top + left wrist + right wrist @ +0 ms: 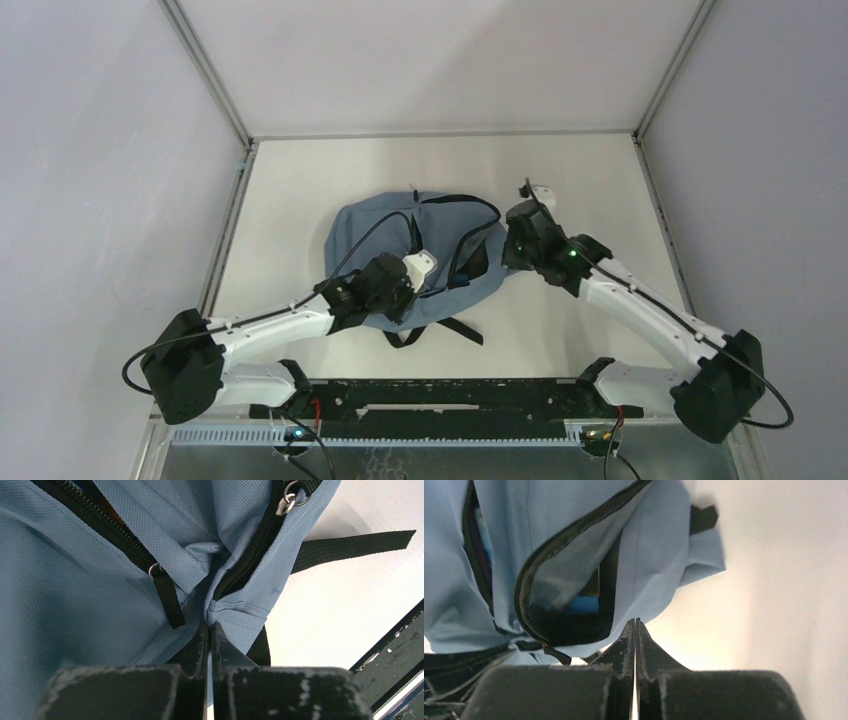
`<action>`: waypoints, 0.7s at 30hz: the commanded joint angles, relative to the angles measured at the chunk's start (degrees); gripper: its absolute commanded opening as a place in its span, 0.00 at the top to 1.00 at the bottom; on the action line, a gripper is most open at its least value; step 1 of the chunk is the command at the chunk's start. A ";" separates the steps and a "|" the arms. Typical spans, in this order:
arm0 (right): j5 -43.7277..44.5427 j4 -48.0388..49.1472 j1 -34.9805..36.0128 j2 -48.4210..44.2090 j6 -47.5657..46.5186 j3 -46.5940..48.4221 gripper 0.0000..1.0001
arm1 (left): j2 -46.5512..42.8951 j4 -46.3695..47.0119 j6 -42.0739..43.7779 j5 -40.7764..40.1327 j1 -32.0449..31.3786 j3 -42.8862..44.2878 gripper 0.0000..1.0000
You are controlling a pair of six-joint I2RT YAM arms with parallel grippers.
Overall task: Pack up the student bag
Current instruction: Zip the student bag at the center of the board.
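Note:
The student bag (365, 235) lies mid-table, dusty blue-grey with black straps. My left gripper (418, 275) rests on its near middle. In the left wrist view it (210, 627) is shut on a fold of the student bag (75, 590) between two black zippers, and blue cloth shows between the jaws. My right gripper (505, 250) is at the bag's right edge. Its wrist view shows it (635, 622) shut and empty, light showing through the slit, just below the gaping zip opening (569, 590) of the student bag (649, 555). A blue item (583, 605) lies inside.
A black strap (360, 545) trails off the bag onto the white table (560, 170). A black rail (430, 395) runs along the near edge between the arm bases. Grey walls with metal posts enclose the table on three sides.

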 commanded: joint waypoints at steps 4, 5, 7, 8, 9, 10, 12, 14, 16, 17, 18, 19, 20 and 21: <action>5.71 0.69 -0.99 -0.23 3.17 -4.16 1.00 | 1.12 -0.96 -0.83 0.70 0.23 3.07 1.00; 5.08 0.50 -0.88 0.32 3.07 -4.33 1.00 | 1.24 -1.03 -0.83 0.79 0.26 3.21 1.00; 2.94 2.01 0.08 -0.57 1.35 -5.06 0.93 | 1.35 -1.14 -0.83 0.91 0.20 3.39 1.00; 1.67 3.85 0.85 -1.97 0.04 -5.88 0.86 | 1.35 -1.14 -0.83 0.97 0.20 3.41 1.00; -0.12 5.94 1.47 -3.69 -1.14 -6.76 0.77 | 1.35 -1.14 -0.83 1.01 0.23 3.35 1.00; -3.55 8.11 1.66 -5.44 -2.27 -7.70 0.67 | 1.35 -1.19 -0.83 1.01 0.21 3.33 1.00; -8.55 12.18 1.57 -8.47 -4.08 -9.06 0.52 | 1.35 -1.22 -0.95 1.01 0.18 3.33 1.00; -14.54 14.57 1.34 -10.15 -5.58 -9.64 0.43 | 1.44 -1.23 -1.00 1.08 0.22 3.38 1.00; -20.85 16.12 1.06 -10.01 -6.07 -9.66 0.39 | 1.51 -1.23 -1.01 1.18 0.26 3.42 1.00; -23.64 16.86 0.96 -9.30 -5.76 -9.66 0.39 | 1.59 -1.19 -1.03 1.23 0.22 3.46 1.00; -26.00 17.65 1.05 -8.66 -5.51 -9.66 0.39 | 1.73 -1.15 -1.01 1.27 0.26 3.49 1.00; -28.21 18.65 1.07 -7.79 -5.39 -9.66 0.39 | 1.85 -1.21 -0.96 1.28 0.21 3.55 1.00; -30.10 19.56 1.15 -6.87 -5.18 -9.66 0.39 | 1.95 -1.19 -0.97 1.35 0.22 3.63 1.00; -31.41 20.45 1.19 -5.86 -4.94 -9.66 0.38 | 2.04 -1.22 -1.00 1.36 0.24 3.67 1.00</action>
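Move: The right hand, shut and empty, is above the right side of the student bag; the main zipper's pull lies some 11 cm to its left, about 2 cm back and 9 cm below. The open mouth with the blue folder is about 6 cm left, 3 cm ahead and 9 cm down; the loose strap's end is 9 cm left, 10 cm back and 14 cm down. From the left hand the pull lies roughly 10 cm right and 5 cm ahead, about level. The left fingers keep their pinch on the bag cloth beside the zipper's end and stay in place. The right hand, touching nothing at either end, first drifts 2 cm right, then dips about 4 cm as it draws back and opens past half, and finally rises again and swings left towards the zipper pull, ending about 5 cm left and 4 cm back, its wrist rolled and turned counter-clockwise some 25 degrees. ##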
